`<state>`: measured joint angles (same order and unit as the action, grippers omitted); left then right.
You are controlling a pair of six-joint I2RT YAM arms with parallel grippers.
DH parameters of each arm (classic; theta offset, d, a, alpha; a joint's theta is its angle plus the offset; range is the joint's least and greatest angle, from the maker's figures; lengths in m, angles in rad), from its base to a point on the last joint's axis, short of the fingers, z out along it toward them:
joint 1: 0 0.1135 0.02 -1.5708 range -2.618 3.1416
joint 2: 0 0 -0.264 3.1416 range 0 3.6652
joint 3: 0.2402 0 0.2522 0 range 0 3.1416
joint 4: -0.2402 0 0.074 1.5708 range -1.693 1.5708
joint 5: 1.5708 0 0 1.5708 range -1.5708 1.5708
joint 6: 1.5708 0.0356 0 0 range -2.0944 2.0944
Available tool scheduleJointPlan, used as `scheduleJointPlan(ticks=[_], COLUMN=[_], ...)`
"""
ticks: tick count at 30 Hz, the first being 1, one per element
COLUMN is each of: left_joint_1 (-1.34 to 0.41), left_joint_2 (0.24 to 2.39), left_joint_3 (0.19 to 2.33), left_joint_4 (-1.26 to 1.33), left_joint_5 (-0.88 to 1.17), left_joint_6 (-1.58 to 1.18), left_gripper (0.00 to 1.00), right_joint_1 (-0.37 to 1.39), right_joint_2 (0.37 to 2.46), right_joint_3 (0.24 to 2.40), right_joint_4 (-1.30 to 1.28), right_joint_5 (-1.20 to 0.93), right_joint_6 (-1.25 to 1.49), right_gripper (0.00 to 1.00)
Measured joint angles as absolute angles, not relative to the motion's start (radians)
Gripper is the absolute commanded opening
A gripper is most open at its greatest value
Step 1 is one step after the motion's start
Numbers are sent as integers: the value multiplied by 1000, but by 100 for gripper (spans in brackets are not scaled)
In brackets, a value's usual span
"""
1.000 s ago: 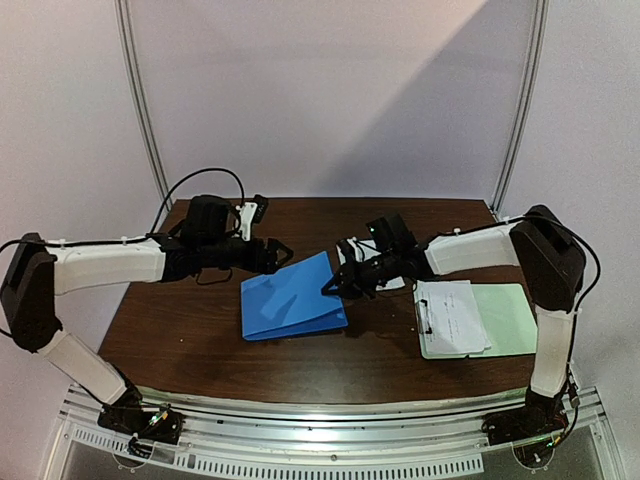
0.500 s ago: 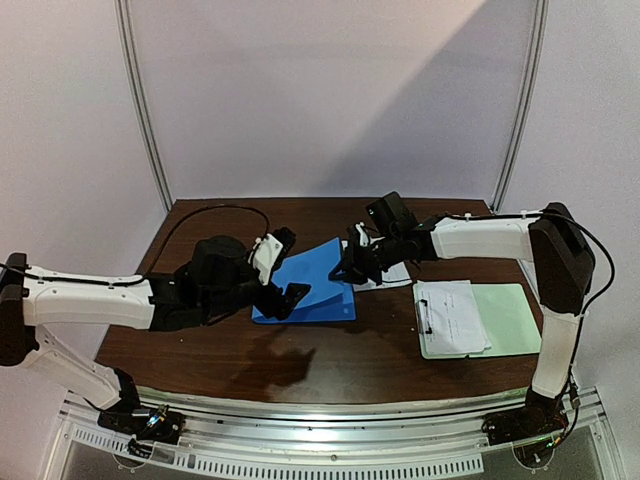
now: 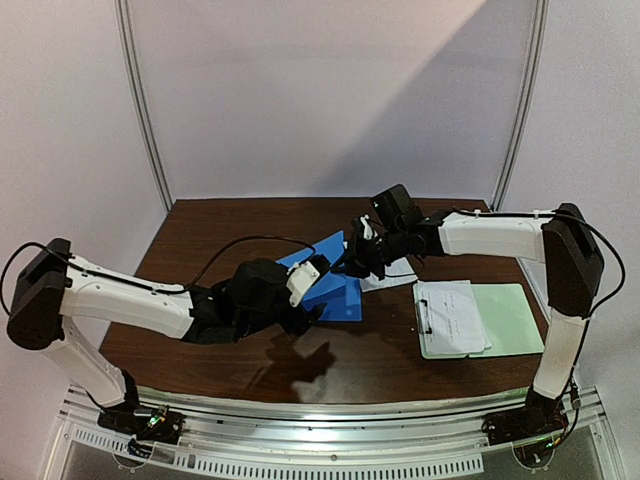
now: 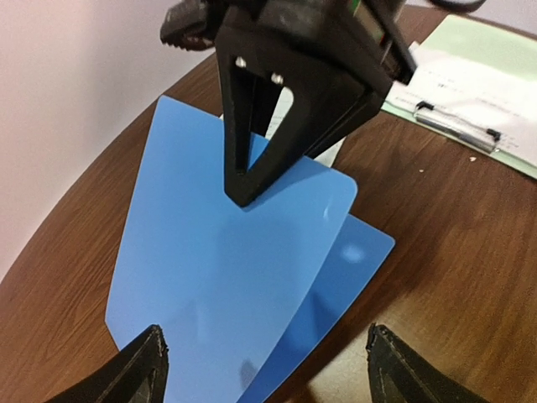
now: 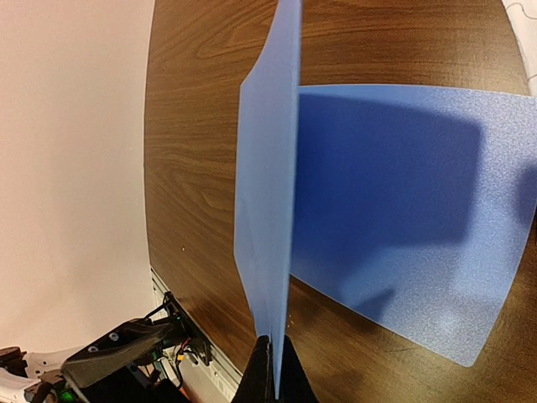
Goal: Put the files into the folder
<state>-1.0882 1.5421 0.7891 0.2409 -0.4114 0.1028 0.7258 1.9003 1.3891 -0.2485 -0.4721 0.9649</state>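
Note:
The blue folder (image 3: 335, 290) lies mid-table with its front cover (image 4: 226, 277) lifted steeply off its back cover (image 5: 394, 210). My right gripper (image 3: 352, 260) is shut on the free edge of the cover (image 5: 268, 210) and holds it up; it also shows in the left wrist view (image 4: 243, 195). My left gripper (image 4: 264, 369) is open and empty, hovering just before the folder's near corner, in front of the raised cover. White paper sheets (image 3: 450, 315) lie on the pale green clipboard (image 3: 510, 318) at the right. Another white sheet (image 3: 388, 277) shows partly behind the folder.
The clipboard's metal clip (image 4: 457, 130) faces the folder. The brown table (image 3: 200, 340) ends in a metal rail at the near edge. My left arm (image 3: 130, 300) stretches across the front left of the table.
My left arm has moved a short way from the folder's left side to the folder's near corner. My right gripper has raised the cover steeper and drawn it slightly back.

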Motion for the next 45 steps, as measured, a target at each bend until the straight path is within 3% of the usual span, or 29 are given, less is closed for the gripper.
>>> scheduleJointPlan(ticks=[5, 10, 17, 23, 34, 38, 45], left_joint_1=[-1096, -1110, -1149, -1179, -1203, -1203, -1201], left_joint_2=[1631, 1707, 1753, 1762, 1766, 1749, 1644], left_joint_3=[842, 871, 876, 884, 889, 890, 893], left_joint_4=[257, 283, 347, 387, 397, 371, 288], left_joint_5=[-484, -586, -701, -764, -821, -819, -787], left_joint_6=[133, 168, 234, 290, 282, 233, 102], left_gripper=[74, 51, 26, 0, 0, 0, 0], right_joint_1=[727, 727, 728, 728, 728, 723, 709], right_joint_2=[1888, 1887, 1871, 1822, 1805, 1793, 1747], right_joint_3=[1389, 1389, 1388, 1378, 1337, 1349, 1396], right_joint_4=[-258, -273, -285, -276, -265, -307, -388], right_joint_5=[-472, -472, -460, -455, -439, -394, -324], right_joint_6=[965, 965, 968, 982, 982, 937, 834], right_gripper=[0, 0, 0, 18, 65, 76, 85])
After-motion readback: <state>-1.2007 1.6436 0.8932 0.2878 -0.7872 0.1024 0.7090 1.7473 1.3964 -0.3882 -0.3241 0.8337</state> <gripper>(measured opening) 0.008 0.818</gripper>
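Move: The folder's raised blue cover, its near edge already running between the left hand's open fingers, has its middle about 7 cm ahead of that hand, 0 cm sideways and 5 below. The right hand still pinches the cover's free edge; from it the middle lies level ahead, 4 cm left and 7 lower. The lower leaf's middle is some 10 cm ahead of the left hand, 1 right, 11 down; the loose sheet, 17 ahead, 13 right, 12 down. Forward and down about 3 cm, the left hand pushes its open fingers over the cover's near edge and shuts them on it, fingers tipping up some 15 degrees, then lifts about 3 cm with its pinch kept. The right hand barely moves until that grip is nearly closed, then opens wide, lets the cover go and draws up and to the right about 5 cm. ##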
